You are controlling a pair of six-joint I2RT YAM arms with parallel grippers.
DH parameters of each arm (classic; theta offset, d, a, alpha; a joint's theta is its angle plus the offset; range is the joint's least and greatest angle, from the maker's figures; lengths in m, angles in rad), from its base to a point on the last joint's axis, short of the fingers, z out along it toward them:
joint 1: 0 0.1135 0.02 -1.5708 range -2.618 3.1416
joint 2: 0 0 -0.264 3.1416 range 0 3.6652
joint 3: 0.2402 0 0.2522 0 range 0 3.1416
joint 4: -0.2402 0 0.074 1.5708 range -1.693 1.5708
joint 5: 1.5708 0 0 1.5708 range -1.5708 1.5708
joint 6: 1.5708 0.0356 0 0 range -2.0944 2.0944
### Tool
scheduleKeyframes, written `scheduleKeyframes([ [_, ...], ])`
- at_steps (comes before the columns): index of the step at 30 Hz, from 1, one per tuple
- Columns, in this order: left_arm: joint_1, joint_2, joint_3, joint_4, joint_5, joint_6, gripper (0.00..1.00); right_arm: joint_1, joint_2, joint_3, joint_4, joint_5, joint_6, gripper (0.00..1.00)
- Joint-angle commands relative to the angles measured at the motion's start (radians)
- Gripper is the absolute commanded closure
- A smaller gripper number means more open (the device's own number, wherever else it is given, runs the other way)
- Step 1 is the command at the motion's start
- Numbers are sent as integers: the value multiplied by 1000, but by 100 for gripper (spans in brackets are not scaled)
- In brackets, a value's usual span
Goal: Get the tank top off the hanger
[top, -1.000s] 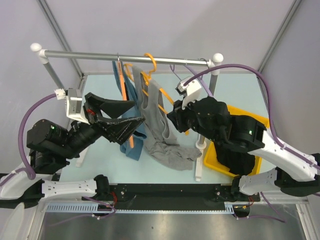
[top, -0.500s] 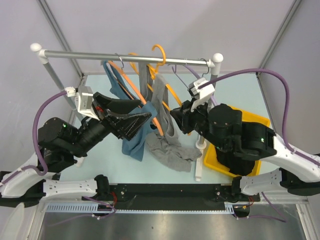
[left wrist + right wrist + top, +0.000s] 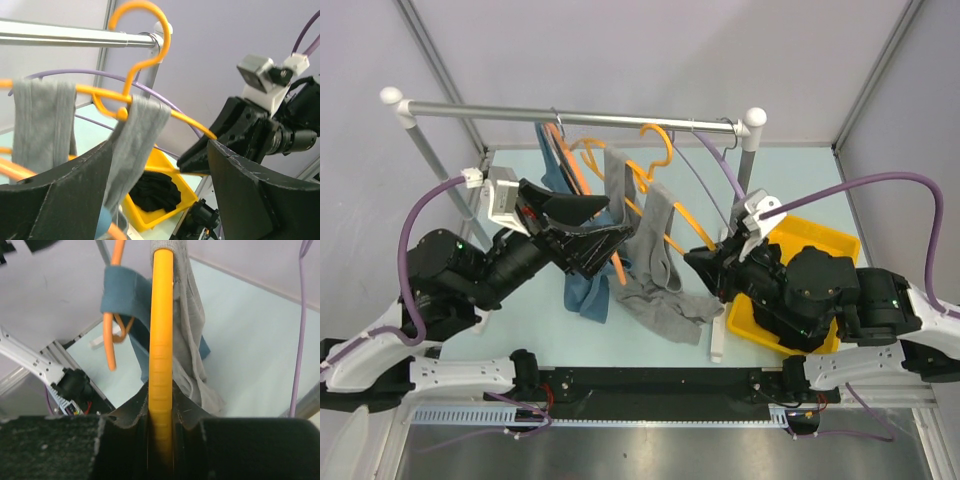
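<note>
The grey tank top [image 3: 658, 215] is draped by two straps over an orange hanger [image 3: 657, 140]; its body lies bunched on the table [image 3: 665, 305]. My right gripper [image 3: 700, 258] is shut on the hanger's right arm, and the orange bar [image 3: 161, 315] runs straight out from between the closed jaws [image 3: 161, 390], with grey cloth [image 3: 192, 325] beside it. My left gripper [image 3: 612, 222] stands open just left of the straps. In the left wrist view one strap [image 3: 137, 130] hangs in the gap [image 3: 160, 150], close to the left finger. Whether the hook [image 3: 140, 15] rests on the rail I cannot tell.
The metal rail [image 3: 570, 113] spans the back on white posts [image 3: 750, 140]. A blue garment [image 3: 585, 295] hangs on a second orange hanger, and bare purple hangers [image 3: 715, 170] are at the right. A yellow bin [image 3: 825, 235] holding a black garment [image 3: 155, 192] sits under my right arm.
My right gripper has drawn the orange hanger to the right and towards the near edge, spreading the straps. The left gripper has followed to the right and widened slightly.
</note>
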Motion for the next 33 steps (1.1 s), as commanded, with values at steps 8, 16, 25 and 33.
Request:
scheduleKeyframes([
  [8, -3, 300, 382, -241, -73, 143, 27, 27, -223, -194, -25, -89, 134, 100],
  [16, -3, 392, 434, -259, 17, 159, 44, 26, -316, -259, -47, -116, 194, 100],
  [25, -3, 398, 387, -242, 48, 123, 46, 26, -336, -276, -39, -154, 193, 100],
  [33, -3, 420, 390, -239, 40, 126, 53, 26, -340, -295, -18, -197, 181, 100],
])
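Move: The grey tank top's near strap, by the neck of the yellow hanger, is about 8 cm to the left hand's right, 4 cm ahead and 3 cm higher; the blue top's orange hanger crosses some 5 cm under that hand, 2 cm ahead and 3 cm left. The purple hanger is roughly 15 cm right and 9 cm ahead of the left hand, about level. From the right hand, already holding the yellow hanger's end, the strap is some 8 cm ahead, 6 cm left and 3 cm up. The left hand swings about 9 cm right and a little forward, rising first and then dipping to just below its starting height, towards the strap by the yellow hanger's neck, while it rolls some 20 degrees with its left side up and its fingers narrow partway without shutting. The right hand keeps its pinch on the hanger's end and carries it down, to the right and back, away from the rail, easing to a near stop as it tips slightly down and turns a little counter-clockwise. ##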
